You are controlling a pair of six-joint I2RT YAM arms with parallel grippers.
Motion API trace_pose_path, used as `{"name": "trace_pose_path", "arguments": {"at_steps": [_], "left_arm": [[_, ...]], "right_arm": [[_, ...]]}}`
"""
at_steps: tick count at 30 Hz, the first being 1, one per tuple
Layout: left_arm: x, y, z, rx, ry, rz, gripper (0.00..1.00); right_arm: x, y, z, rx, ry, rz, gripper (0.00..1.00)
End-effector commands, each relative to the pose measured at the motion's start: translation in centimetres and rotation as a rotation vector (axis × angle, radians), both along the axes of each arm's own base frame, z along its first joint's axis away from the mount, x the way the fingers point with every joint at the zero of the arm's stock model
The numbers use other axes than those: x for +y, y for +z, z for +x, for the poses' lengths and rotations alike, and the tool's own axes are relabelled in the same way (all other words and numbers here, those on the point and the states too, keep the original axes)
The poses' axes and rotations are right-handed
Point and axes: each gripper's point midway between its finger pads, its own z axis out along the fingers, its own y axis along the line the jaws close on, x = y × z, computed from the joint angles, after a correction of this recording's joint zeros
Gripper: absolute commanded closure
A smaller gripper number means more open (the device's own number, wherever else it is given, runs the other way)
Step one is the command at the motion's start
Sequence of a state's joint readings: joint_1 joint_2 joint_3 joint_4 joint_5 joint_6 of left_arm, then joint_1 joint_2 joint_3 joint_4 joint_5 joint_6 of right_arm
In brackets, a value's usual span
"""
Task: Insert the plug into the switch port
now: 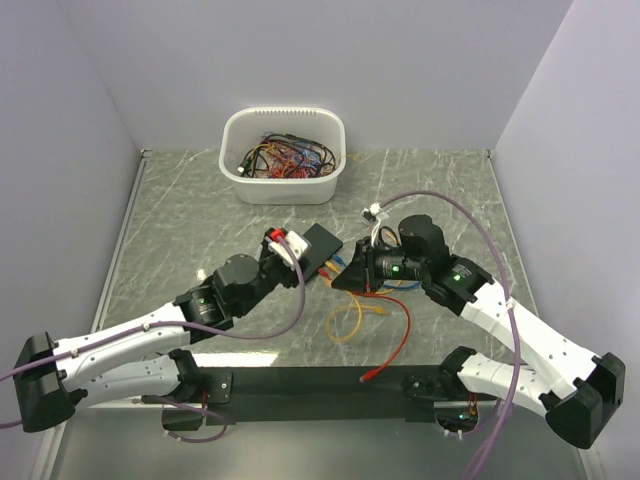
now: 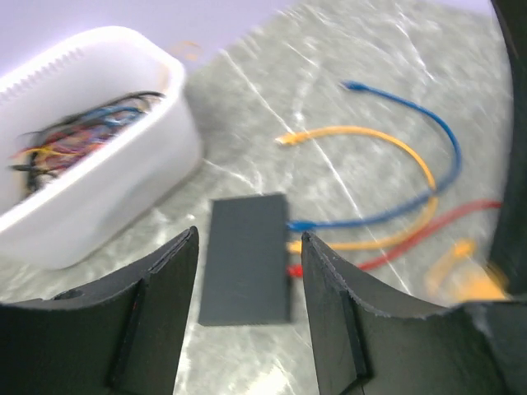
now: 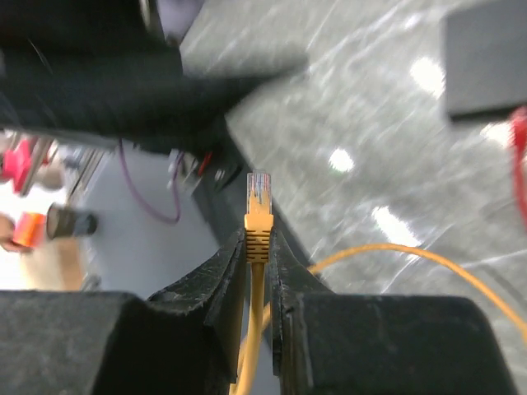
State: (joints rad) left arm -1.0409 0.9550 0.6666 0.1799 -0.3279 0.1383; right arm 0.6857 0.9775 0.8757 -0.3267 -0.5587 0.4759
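Note:
The flat black switch box [image 1: 322, 250] lies mid-table. In the left wrist view the switch box [image 2: 247, 259] has blue, yellow and red cables plugged into its right edge; the ports themselves are hidden. My left gripper [image 1: 298, 260] is open and empty, its jaws either side of the box's near end [image 2: 249, 239], above it. My right gripper [image 1: 342, 277] is shut on a yellow plug [image 3: 258, 216] with a clear tip, held off the table just right of the box. A corner of the box [image 3: 486, 58] shows in the right wrist view.
A white oval tub [image 1: 283, 112] full of tangled cables stands at the back; its wall [image 2: 99, 164] shows in the left wrist view. Loose yellow [image 1: 350, 320], red [image 1: 400, 340] and blue [image 2: 436, 140] cables lie on the marble table right of the box.

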Motion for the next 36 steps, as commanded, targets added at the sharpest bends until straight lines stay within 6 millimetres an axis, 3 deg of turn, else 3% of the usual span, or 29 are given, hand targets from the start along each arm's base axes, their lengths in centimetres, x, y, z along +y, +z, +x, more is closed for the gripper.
{"name": "trace_pose_path", "arguments": {"at_steps": [1,6,15,19,24,28,36], "left_arm": [[1.4,3.5,1.1,-0.069,0.08,-0.115,0.42],[1.5,2.7,1.7,-0.052,0.111,-0.103,0.41],[3.4,0.7,4.5,0.072,0.217,-0.198,0.3],[4.8,-0.6,6.4,0.122,0.297,-0.251,0.29],[7.0,-2.5,8.8,0.194,0.384,-0.345,0.22],[7.7,-3.9,10.3,0.245,0.389,-0.398,0.2],[9.4,-7.2,13.0,0.343,0.414,-0.534,0.18]], "right_arm": [[0.0,-0.9,-2.6,0.087,0.089,0.005,1.0],[-0.2,-1.7,-1.8,0.075,0.044,-0.017,1.0],[-5.0,-5.6,4.6,-0.067,-0.397,-0.323,1.0],[-3.4,-7.8,4.9,-0.087,-0.385,-0.468,1.0],[-0.5,-10.1,5.1,-0.083,-0.322,-0.484,1.0],[0.8,-13.3,6.0,-0.065,-0.303,-0.544,1.0],[3.8,-17.0,7.2,-0.027,-0.321,-0.511,1.0]]}}
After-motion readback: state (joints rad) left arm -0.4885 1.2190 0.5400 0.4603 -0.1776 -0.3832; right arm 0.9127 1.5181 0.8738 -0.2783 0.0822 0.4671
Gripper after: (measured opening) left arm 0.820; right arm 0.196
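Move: The right hand holds the yellow plug; the switch lies about 17 cm ahead of it, 8 cm to its left and 23 cm below. On the switch's port side, the seated red plug is about 13 cm ahead and 6 cm left, the blue one 16 ahead and 2 left. From the open left hand the switch is roughly 10 cm ahead, 3 cm right and 23 cm below, the white basket 29 ahead and 5 left. Keeping its pinch on the yellow plug, the right hand sinks some 19 cm towards the switch's port side; it first eases back slightly, then works forward about 5 cm net while its fingers tip steeply down. The left hand swings forward and left, then down as well, round to the switch's left side, turning counter-clockwise and opening wider. ##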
